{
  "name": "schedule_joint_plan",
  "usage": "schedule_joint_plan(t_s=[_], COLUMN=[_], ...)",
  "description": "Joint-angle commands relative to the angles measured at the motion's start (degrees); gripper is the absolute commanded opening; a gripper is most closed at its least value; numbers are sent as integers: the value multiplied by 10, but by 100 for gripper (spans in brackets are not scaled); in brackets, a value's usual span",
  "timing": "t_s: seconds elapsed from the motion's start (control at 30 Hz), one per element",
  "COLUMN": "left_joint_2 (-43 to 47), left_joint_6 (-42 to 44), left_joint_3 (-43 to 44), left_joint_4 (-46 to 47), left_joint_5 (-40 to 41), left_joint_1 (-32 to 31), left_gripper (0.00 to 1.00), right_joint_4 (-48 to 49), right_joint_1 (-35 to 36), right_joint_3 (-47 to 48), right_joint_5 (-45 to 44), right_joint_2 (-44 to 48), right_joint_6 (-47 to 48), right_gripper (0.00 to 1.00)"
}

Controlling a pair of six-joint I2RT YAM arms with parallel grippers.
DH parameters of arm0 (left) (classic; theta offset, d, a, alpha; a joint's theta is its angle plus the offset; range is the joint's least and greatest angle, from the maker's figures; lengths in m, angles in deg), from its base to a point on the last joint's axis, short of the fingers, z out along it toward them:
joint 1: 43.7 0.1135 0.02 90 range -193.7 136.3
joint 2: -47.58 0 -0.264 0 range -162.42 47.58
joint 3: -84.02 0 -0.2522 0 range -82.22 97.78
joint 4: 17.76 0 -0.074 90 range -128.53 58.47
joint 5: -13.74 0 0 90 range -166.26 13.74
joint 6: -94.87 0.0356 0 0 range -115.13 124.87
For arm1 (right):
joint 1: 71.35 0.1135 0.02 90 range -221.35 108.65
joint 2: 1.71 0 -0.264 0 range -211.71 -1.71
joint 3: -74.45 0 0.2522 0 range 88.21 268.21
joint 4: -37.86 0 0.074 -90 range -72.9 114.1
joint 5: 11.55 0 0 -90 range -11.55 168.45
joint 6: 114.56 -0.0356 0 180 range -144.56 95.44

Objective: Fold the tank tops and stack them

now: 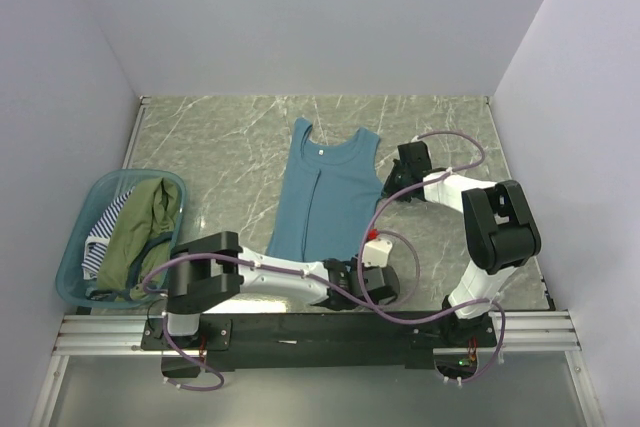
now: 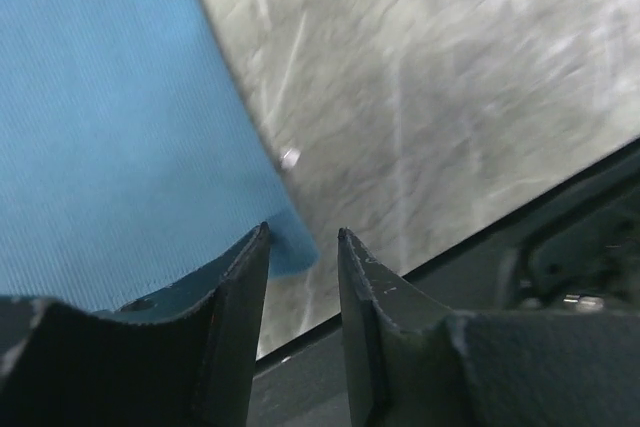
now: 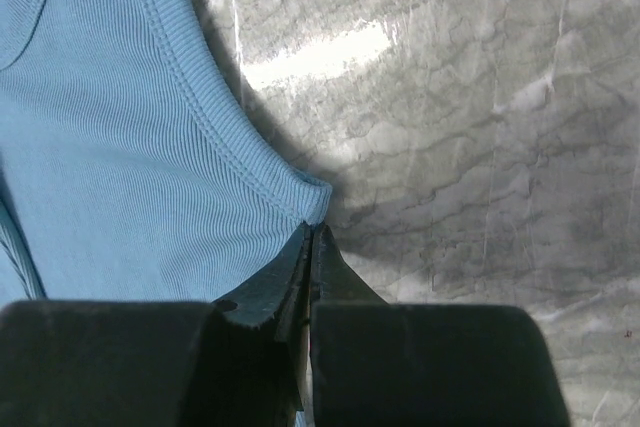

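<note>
The teal-blue tank top (image 1: 325,197) lies flat on the marble table, straps toward the far wall. My left gripper (image 1: 355,272) stands open at its near right hem corner; in the left wrist view that corner (image 2: 290,247) sits between the spread fingertips of the gripper (image 2: 303,234). My right gripper (image 1: 392,172) is at the top's right side below the armhole. In the right wrist view its jaws (image 3: 308,231) are pressed together on the ribbed corner (image 3: 315,197), which curls up slightly. The olive-green tank top (image 1: 135,232) and the striped one (image 1: 100,237) lie bundled in the tub.
A translucent teal tub (image 1: 70,267) stands at the left edge of the table. The black rail of the arm mount (image 2: 560,237) runs just on the near side of the hem corner. White walls close in the table on three sides.
</note>
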Motion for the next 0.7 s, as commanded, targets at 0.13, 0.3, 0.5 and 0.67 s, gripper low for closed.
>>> schedule_joint_plan(t_s=[0.13, 0.3, 0.5, 0.67], left_joint_2=[-43, -65, 13, 118], left_joint_6=[-14, -26, -37, -53], left_joint_3=[50, 63, 16, -65], left_joint_4=[-77, -100, -73, 4], left_joint_5=[77, 93, 85, 68], left_joint_1=[-25, -30, -37, -33], left_gripper=[38, 25, 7, 7], right_joint_4=[1, -5, -27, -49], right_joint_1=[-2, -1, -1, 5], right_joint_3=[-5, -7, -2, 19], right_joint_5=[2, -3, -26, -51], right_joint_2=[33, 41, 62, 69], right_joint_6=[-6, -2, 16, 28], right_gripper=[0, 0, 0, 0])
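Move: Just under the left fingers lies the tank top's near right corner, some 2 cm down and 1 cm to the left; the table's near edge runs about 3 cm back of that hand. The middle of the folded-over flap's edge is roughly 20 cm ahead and 12 cm left of it. The right hand already pinches the side edge by the armhole; from there the corner lies about 26 cm back and 6 cm left, the right shoulder strap 13 cm ahead and 4 cm left. Sinking about 1.5 cm onto the near corner, the left hand shuts its part-open fingers and pinches the cloth, then rises some 2 cm while drawing roughly 2.5 cm to the left. Keeping its hold on the side edge by the armhole, the right hand lifts straight up about 2 cm, drifting slightly right at the end. ##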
